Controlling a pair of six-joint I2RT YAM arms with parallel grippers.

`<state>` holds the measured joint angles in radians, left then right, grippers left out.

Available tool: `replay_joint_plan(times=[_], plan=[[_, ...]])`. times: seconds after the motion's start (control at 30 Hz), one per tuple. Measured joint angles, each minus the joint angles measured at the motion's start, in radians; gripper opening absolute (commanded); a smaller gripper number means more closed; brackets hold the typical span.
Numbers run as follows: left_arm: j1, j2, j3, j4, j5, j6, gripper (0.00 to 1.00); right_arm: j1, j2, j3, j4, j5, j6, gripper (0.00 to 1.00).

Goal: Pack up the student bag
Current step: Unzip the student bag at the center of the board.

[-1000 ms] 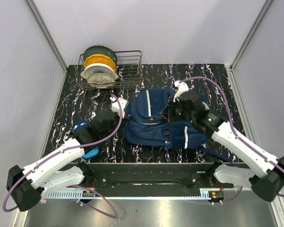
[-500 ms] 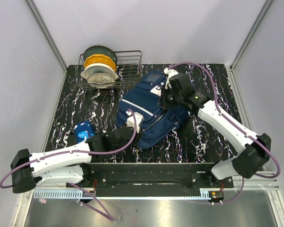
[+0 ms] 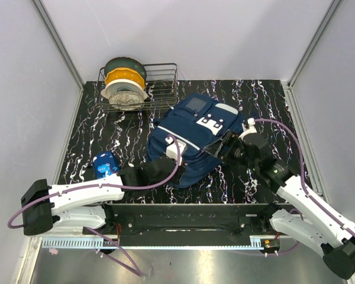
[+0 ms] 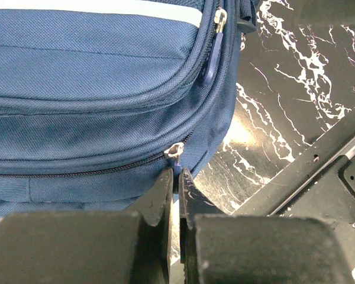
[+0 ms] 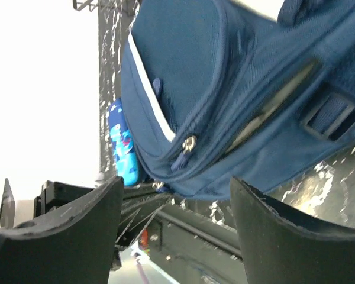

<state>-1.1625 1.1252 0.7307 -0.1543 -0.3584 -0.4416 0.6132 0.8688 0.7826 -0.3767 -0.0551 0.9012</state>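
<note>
The student bag, navy with white patches and a grey square panel, lies in the middle of the table. My left gripper is at its near edge. In the left wrist view this gripper is shut on the blue pull of a zipper whose metal slider sits on the bag. My right gripper is at the bag's right side. Its jaws stand wide open with nothing between them, just short of the bag.
A bright blue patterned case lies left of the bag, also visible as the case past the bag's corner. A wire dish rack with plates and bowls stands at the back left. A black rail runs along the table's near edge.
The bag has been turned and now lies with its front patches up. My right gripper has opened, let go of the bag and drawn back toward the near right. The left stays shut.
</note>
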Motion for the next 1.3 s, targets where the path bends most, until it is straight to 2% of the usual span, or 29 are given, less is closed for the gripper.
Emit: replay_joint_plan(times=[0.1, 0.27, 0.53, 0.67, 0.9, 1.0, 1.03, 1.1, 1.13, 1.23, 1.27, 1.3], plan=[[0.000, 0.006, 0.008, 0.002, 0.007, 0.001, 0.00, 0.000, -0.021, -0.075, 0.063, -0.043, 0.102, 0.75], [-0.002, 0.013, 0.010, 0.011, 0.013, 0.008, 0.00, 0.000, 0.045, -0.117, 0.156, -0.072, 0.179, 0.75], [-0.011, 0.014, 0.010, 0.013, 0.007, 0.016, 0.00, 0.000, 0.144, -0.122, 0.291, -0.078, 0.205, 0.71], [-0.011, 0.014, 0.010, 0.009, 0.002, 0.019, 0.00, 0.000, 0.199, -0.122, 0.315, -0.098, 0.220, 0.68], [-0.014, 0.014, 0.012, 0.006, -0.003, 0.024, 0.00, 0.009, 0.204, -0.122, 0.328, -0.093, 0.223, 0.64], [-0.016, 0.021, 0.021, 0.000, -0.008, 0.027, 0.00, 0.035, 0.224, -0.121, 0.338, -0.068, 0.222, 0.57], [-0.017, 0.023, 0.022, -0.003, -0.010, 0.027, 0.00, 0.047, 0.232, -0.121, 0.343, -0.057, 0.222, 0.47], [-0.018, 0.024, 0.023, -0.009, -0.013, 0.027, 0.00, 0.066, 0.247, -0.121, 0.353, -0.039, 0.227, 0.39], [-0.020, 0.024, 0.024, -0.008, -0.014, 0.028, 0.00, 0.074, 0.252, -0.121, 0.356, -0.033, 0.225, 0.28], [-0.021, 0.024, 0.025, -0.010, -0.014, 0.029, 0.00, 0.083, 0.257, -0.121, 0.367, -0.010, 0.234, 0.10], [-0.022, 0.024, 0.025, -0.010, -0.015, 0.029, 0.00, 0.084, 0.257, -0.121, 0.373, -0.005, 0.234, 0.00], [-0.022, 0.024, 0.025, -0.009, -0.015, 0.030, 0.00, 0.085, 0.256, -0.121, 0.374, 0.000, 0.233, 0.00]])
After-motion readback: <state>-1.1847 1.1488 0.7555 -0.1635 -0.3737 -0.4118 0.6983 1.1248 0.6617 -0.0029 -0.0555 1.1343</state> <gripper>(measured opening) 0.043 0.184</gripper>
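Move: The right hand's open fingers are above the bag's near right corner; the upper zipper pull lies about 6 cm to their left, 2 cm ahead and 6 cm below. The left-held zipper pull is some 11 cm left, 3 cm back and 8 cm below; the white stripe's middle is about 10 cm ahead and 13 cm left. From the left hand, the upper pull is roughly 5 cm ahead, 5 cm right and 2 cm higher. The right hand goes about 6 cm left and 5 cm down, ending slightly forward after a small dip back, and rolls and tips down some 10 degrees as it reaches in over the bag's corner towards the upper zipper pull. Its fingers stay wide on the way, then close late around the slider and the cloth seam beside it, while the left hand stays nearly in place, still pinching the lower pull at the bag's edge. ##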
